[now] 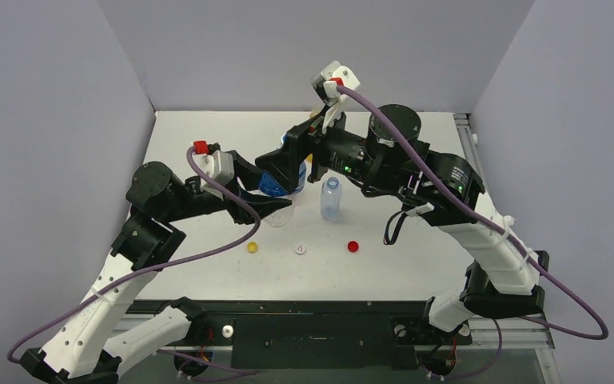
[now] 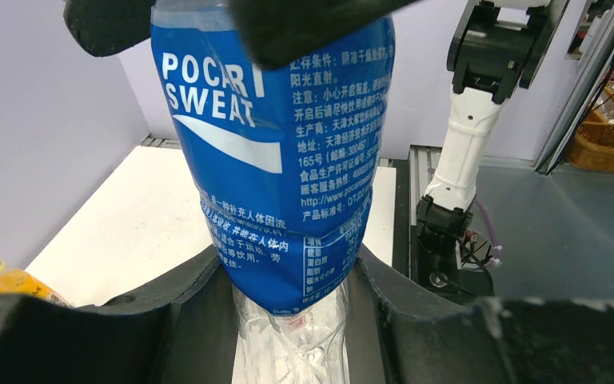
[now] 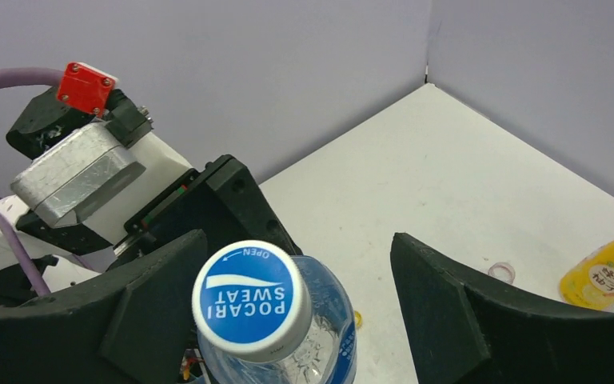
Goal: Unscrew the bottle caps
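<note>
The blue-label bottle point(image 2: 276, 152) is held upright in the air, well above the table, with my left gripper point(image 2: 292, 276) shut on its lower part. Its white cap with a blue top point(image 3: 252, 300) is still on the neck. My right gripper point(image 3: 300, 264) is open around that cap: the cap lies close to the left finger point(image 3: 156, 304) and well apart from the other. From above, the left gripper point(image 1: 276, 200) and the right gripper point(image 1: 288, 156) meet at this bottle point(image 1: 274, 184). A yellow cap point(image 1: 252, 247), a white cap point(image 1: 301, 249) and a red cap point(image 1: 352, 246) lie loose in front.
A plain clear bottle point(image 1: 331, 198) without a cap stands just right of the held one. The yellow-orange juice bottle point(image 3: 608, 276) lies near the back wall, with a small clear ring point(image 3: 501, 272) beside it. Grey walls close the table on three sides.
</note>
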`<control>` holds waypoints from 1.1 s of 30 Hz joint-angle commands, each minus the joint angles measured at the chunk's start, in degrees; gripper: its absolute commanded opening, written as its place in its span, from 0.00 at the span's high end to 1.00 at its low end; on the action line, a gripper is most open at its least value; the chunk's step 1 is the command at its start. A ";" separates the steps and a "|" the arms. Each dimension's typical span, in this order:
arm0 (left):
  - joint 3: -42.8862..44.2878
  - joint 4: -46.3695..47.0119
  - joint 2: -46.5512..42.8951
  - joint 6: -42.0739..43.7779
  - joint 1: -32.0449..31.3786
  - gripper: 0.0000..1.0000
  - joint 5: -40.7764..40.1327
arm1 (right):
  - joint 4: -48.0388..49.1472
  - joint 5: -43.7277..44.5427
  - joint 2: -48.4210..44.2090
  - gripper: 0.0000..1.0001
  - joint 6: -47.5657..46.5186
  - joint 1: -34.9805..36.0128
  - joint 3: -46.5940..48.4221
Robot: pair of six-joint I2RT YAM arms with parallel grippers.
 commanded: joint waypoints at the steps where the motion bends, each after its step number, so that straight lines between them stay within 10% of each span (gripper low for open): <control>1: -0.73 -0.96 -1.38 5.55 0.00 0.81 -1.02 | 2.33 3.25 -2.57 0.21 0.24 -0.13 -0.93; 7: -3.21 -0.67 -2.48 11.08 -0.82 0.81 -6.76 | 3.28 4.30 -3.24 0.26 0.47 -0.13 -1.22; 28: -2.74 0.87 -2.46 6.36 -1.15 0.83 -7.13 | 3.36 3.45 -3.49 1.00 -0.38 0.05 -2.13; 33: -2.35 3.97 -2.00 -3.85 -1.15 0.60 -4.04 | 8.41 1.86 -5.64 1.00 0.24 0.34 -7.32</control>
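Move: The blue-and-white cap of the upheld blue-label bottle sits just inside the right hand's open fingers, some 2 cm back, 2 cm right and 2 cm above the hand point. From the left hand, which holds that bottle, the cap is about 11 cm up, 4 cm right and 1 cm ahead. Far below the right hand, the clear bottle stands about 21 cm ahead and 11 cm right; the loose white cap lies 10 cm ahead, 2 cm right. The right fingers close from wide open and pinch the bottle's cap from its two sides, the hand itself staying within about 1 cm. The left hand keeps its grip and feeds the bottle in, carrying it roughly 3 cm forward and 2.5 cm down while swinging about 10 degrees counter-clockwise, then easing back nearly 1 cm. ##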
